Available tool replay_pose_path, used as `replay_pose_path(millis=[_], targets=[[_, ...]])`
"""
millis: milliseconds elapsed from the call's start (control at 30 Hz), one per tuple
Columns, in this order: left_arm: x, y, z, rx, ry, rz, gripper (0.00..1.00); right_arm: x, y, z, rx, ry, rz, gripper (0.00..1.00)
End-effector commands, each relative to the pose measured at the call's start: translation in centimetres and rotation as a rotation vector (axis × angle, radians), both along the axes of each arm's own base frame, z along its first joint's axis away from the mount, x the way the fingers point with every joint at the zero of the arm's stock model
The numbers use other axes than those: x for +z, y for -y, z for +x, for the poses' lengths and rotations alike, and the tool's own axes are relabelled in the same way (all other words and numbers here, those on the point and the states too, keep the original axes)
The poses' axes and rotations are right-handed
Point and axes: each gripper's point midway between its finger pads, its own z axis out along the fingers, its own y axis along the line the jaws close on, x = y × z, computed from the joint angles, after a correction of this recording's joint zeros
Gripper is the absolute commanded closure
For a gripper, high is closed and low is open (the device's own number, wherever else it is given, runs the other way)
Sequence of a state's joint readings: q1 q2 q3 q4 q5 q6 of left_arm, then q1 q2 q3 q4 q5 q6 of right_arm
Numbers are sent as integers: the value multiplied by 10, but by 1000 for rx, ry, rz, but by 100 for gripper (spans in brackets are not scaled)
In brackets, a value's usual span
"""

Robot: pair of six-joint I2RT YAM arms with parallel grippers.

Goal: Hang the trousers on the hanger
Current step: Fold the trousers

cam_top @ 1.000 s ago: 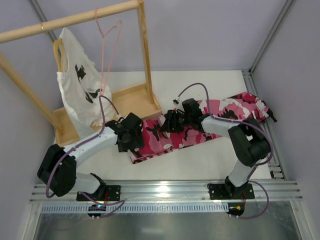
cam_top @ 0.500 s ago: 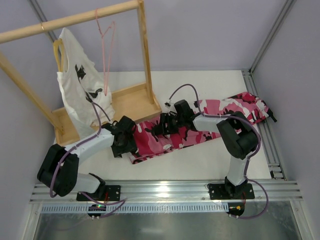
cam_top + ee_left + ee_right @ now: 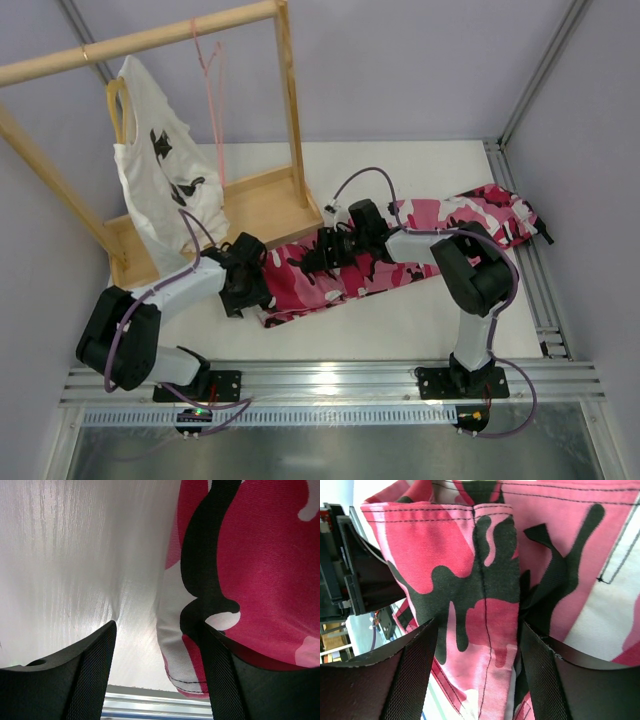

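Observation:
The camouflage trousers (image 3: 420, 245) lie flat across the table, hem end to the left. The pale-pink wire hanger (image 3: 212, 100) hangs edge-on from the wooden rail, far from both arms. My left gripper (image 3: 243, 280) is low at the hem end. In the left wrist view it (image 3: 159, 672) stands open, and the hem of the trousers (image 3: 250, 565) lies against the right finger (image 3: 225, 680). My right gripper (image 3: 318, 252) rests on the trousers further right. The right wrist view shows it (image 3: 479, 672) open, astride a raised fold of the trousers (image 3: 485, 580).
A wooden clothes rack (image 3: 262, 205) stands at the back left. A white T-shirt (image 3: 160, 170) hangs from it on a yellow hanger (image 3: 117, 100). A metal rail (image 3: 330, 385) runs along the near edge, and a frame rail (image 3: 530, 270) along the right side.
My right gripper has slid left along the trousers towards the hem end. The left gripper has shifted slightly left and lower at the hem. The wire hanger has turned edge-on.

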State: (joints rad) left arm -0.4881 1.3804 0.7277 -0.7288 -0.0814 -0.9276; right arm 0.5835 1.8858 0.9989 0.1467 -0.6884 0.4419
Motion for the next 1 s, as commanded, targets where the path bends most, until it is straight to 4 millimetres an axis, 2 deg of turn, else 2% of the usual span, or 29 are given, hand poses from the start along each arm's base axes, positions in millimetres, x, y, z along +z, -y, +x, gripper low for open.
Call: replay_pose_path(millis=[0, 233, 300, 333, 367, 400, 567, 667, 700, 800, 833, 933, 967], targets=[[-1, 1, 3, 4, 1, -9, 34, 7, -8, 1, 45, 49, 52, 31], [-4, -5, 2, 16, -2, 11, 34, 3, -10, 2, 43, 31, 50, 44], [-4, -6, 2, 23, -1, 12, 34, 1, -10, 0, 50, 28, 49, 44], [-3, -7, 2, 24, 3, 10, 34, 2, -10, -1, 54, 35, 57, 43], [-3, -7, 3, 26, 4, 8, 34, -1, -8, -4, 57, 32, 54, 34], [-2, -7, 3, 24, 4, 10, 34, 0, -7, -5, 63, 45, 64, 32], [-1, -10, 3, 27, 3, 16, 34, -9, 2, -9, 67, 40, 50, 30], [-2, -12, 3, 29, 3, 21, 34, -11, 0, -9, 68, 22, 53, 39], [-2, -12, 4, 31, 4, 22, 34, -11, -1, -9, 67, 18, 55, 51], [-1, -13, 5, 42, 8, 22, 34, -5, -2, -7, 60, 16, 60, 68], [0, -13, 6, 45, 14, 19, 34, -2, -2, -7, 57, 13, 62, 80], [6, -12, 10, 51, 35, 13, 33, 15, -1, -4, 23, 26, 64, 96], [9, -10, 14, 52, 46, 7, 32, 18, 1, 0, -8, 34, 48, 96]])
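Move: The right hand's fingers, pointing left and down, stand open around a raised seam fold of the trousers, whose middle is about 1 cm back and 1 cm below. A black strap lies some 2 cm ahead, 3 cm left and 2 cm below this hand; the rack's base corner is about 9 cm straight ahead, 3 cm lower. From the left hand, the fold lies 9 cm forward, 15 cm right and 2 cm higher, the near hem corner about 4 cm back, 2 cm right and 2 cm below. Easing down and back by only 1 cm or so each way, the right hand settles over the seam fold, its fingers narrowing briefly and reopening before they shut almost fully, pinching the cloth between them. The left hand stays low and open, pointing down at the leg's left edge with one finger still on the cloth, and drifts about 1 cm left. ##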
